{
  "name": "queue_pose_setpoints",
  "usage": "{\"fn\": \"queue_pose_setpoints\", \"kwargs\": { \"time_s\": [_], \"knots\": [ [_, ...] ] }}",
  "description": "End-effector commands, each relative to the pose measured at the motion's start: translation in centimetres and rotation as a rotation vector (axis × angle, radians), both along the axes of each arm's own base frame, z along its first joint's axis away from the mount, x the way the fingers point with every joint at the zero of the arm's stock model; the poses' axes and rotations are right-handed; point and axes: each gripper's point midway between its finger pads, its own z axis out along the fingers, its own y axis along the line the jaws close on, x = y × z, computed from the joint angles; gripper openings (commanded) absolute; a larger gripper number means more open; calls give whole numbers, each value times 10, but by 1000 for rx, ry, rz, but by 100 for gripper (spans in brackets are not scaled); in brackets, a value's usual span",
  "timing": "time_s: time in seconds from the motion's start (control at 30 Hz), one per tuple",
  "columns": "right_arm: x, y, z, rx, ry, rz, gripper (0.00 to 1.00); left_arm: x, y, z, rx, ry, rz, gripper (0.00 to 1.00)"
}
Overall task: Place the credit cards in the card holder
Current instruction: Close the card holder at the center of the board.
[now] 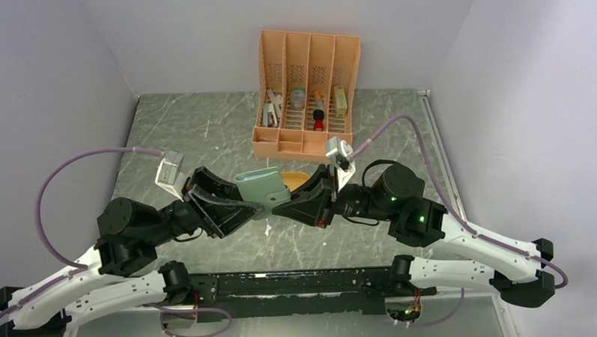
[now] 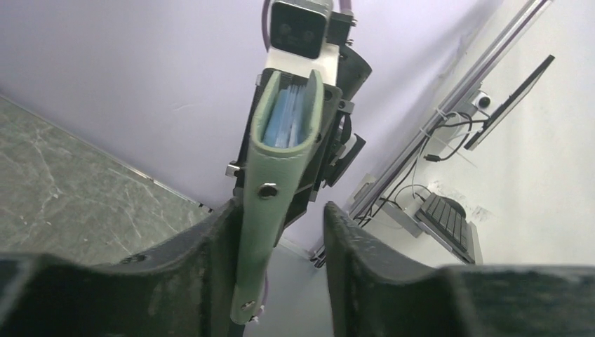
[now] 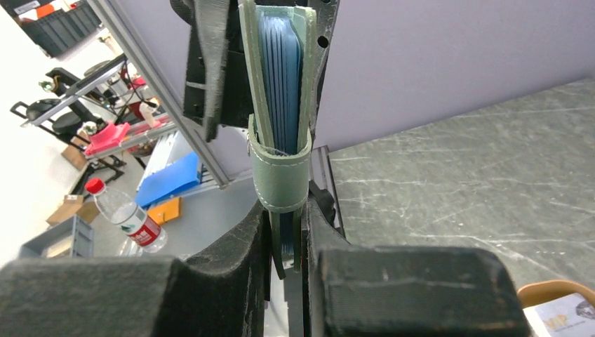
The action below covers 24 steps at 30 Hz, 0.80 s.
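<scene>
The grey-green card holder (image 1: 262,186) hangs in the air between the two grippers, folded, above the middle of the table. My right gripper (image 3: 284,210) is shut on its lower edge (image 3: 281,175). Blue-white credit cards (image 3: 281,84) show as a stack of edges inside the fold, also seen in the left wrist view (image 2: 286,119). My left gripper (image 2: 281,205) is open around the holder's spine; the spine rests against one finger (image 2: 217,239) and a gap separates it from the other. Another pale card (image 3: 570,314) lies in the orange tray.
The orange oval tray (image 1: 302,177) sits on the table just behind the grippers. The tall orange slotted organizer (image 1: 307,86) stands at the back with small items in its slots. Purple walls close in the left and right sides.
</scene>
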Motion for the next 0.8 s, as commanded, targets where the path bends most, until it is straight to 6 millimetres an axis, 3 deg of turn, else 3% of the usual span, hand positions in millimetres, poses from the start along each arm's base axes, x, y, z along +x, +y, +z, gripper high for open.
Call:
{"fn": "queue_pose_setpoints", "kwargs": {
  "time_s": [0.0,0.23,0.3,0.4,0.57,0.77],
  "knots": [
    [28,-9,7,11,-71,-157,0,-5,5,16,-72,9,-23,44],
    [29,-8,5,-15,-107,-168,0,0,2,12,-59,27,-5,20],
    [28,-8,5,-21,-111,-161,0,1,2,12,-58,26,1,8],
    [18,-5,2,-59,-83,-103,1,2,4,12,-39,7,15,5],
    [-3,-7,4,-35,-10,-1,39,-3,9,18,-8,-52,17,5],
    [-24,-17,27,90,73,103,57,-17,15,32,-28,-124,-29,5]
  ]
}}
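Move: The card holder is held up in the air in the right fingers, its middle about 2 cm ahead of the right hand, 3 cm to its left and 2 cm above. From the open left hand that middle lies roughly 2 cm ahead, 2 cm to the right and 3 cm above, with the right fingers some 5 cm to its right. The yellow tray is far below, about 20 cm ahead and 4 cm to the right of the left hand and 40 cm lower. The left hand, its open fingers already on either side of the card holder, shifts forward about 1 cm and closes to pinch the holder's lower part, then keeps that grip while easing back almost to where it began. The right hand keeps its pinch from the other side, nearly still, until the left has shut, then opens its fingers to about half and lets go, starting to draw off to the right and back by about 1 cm. ##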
